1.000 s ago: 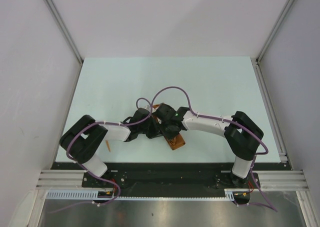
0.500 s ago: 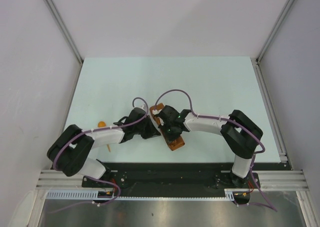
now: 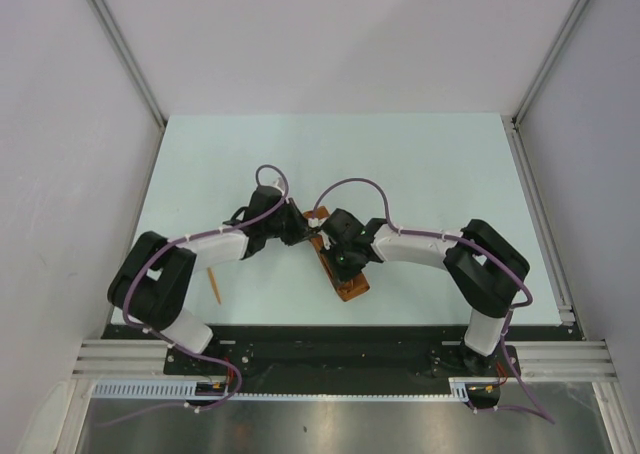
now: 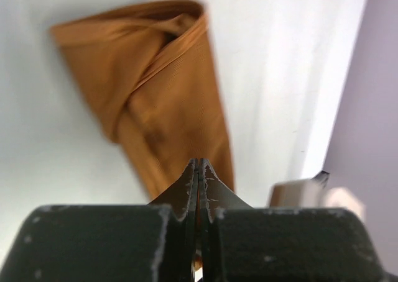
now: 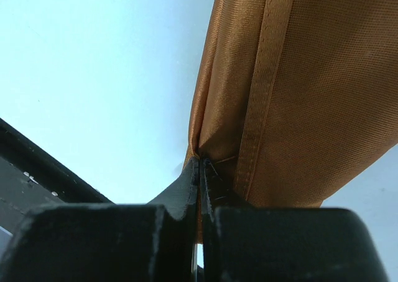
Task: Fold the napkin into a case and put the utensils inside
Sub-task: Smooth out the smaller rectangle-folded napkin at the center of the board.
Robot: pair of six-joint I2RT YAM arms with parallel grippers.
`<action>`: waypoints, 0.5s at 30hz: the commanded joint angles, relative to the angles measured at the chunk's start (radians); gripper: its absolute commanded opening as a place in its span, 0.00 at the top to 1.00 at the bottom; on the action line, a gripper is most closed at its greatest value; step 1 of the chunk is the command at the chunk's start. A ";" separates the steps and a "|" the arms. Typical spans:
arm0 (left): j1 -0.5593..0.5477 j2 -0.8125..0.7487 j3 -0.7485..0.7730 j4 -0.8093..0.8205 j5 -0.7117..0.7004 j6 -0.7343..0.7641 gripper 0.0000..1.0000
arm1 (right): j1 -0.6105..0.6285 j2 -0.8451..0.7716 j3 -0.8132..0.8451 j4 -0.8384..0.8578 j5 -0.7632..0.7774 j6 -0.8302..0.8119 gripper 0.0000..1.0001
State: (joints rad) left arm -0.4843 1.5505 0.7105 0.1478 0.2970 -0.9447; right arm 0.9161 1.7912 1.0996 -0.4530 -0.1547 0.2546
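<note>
The napkin lies in the middle of the table as a narrow rust-orange case, slanting from far left to near right. In the left wrist view the case stretches away from my left gripper, with layered folds at its far end. My left gripper is shut at the case's far-left end, nothing visibly pinched at its tips. My right gripper sits over the case's middle. Up close, the right gripper is shut on a fold of the cloth beside its hem. The spoon's slim orange handle lies near the left arm. The spoon's bowl is out of view.
The pale table is boxed in by white walls, with a metal rail along its right side. Both arm bases stand at the near edge on a black strip. Purple cables loop above the wrists.
My left arm has swung away from the near edge, its gripper moving to the case's far-left end; its forearm now covers the spoon's bowl. The right gripper stayed on the cloth.
</note>
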 commanded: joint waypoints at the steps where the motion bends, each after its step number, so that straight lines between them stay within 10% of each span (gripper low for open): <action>1: 0.003 0.043 0.046 0.110 0.065 -0.031 1.00 | -0.014 -0.007 -0.017 0.028 0.006 -0.002 1.00; 8: 0.001 0.158 0.050 0.108 0.059 -0.020 1.00 | -0.019 -0.036 -0.023 0.028 -0.026 0.021 0.98; 15: 0.006 0.203 0.050 0.067 0.008 0.058 1.00 | -0.060 -0.146 -0.017 0.013 -0.127 0.081 0.69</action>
State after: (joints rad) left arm -0.4835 1.7481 0.7372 0.2295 0.3458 -0.9516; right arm 0.8814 1.7607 1.0798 -0.4412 -0.2153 0.2974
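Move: The left hand hovers shut above the left edge of the folded napkin's far half; the napkin's middle lies about 3 cm back, 5 cm to the right and 5 cm below. The loose fold at its far end is some 6 cm straight ahead of this hand, and the right fingers are roughly 8 cm back and 5 cm right. From the right hand, whose shut tips are already at the napkin's left edge, the napkin's middle lies about 5 cm ahead, level sideways and about 1 cm below. The left hand eases about a centimetre forward and to the right, then drops some 5 cm almost straight down with its fingers still shut and tipping slightly more downward, bringing the tips onto the napkin's left edge just behind the loose fold of its far end. Meanwhile the right hand stays at the same edge farther back, and late on its fingers part about a fifth of their range while it just begins to rise, under a centimetre, with a slight tilt. ##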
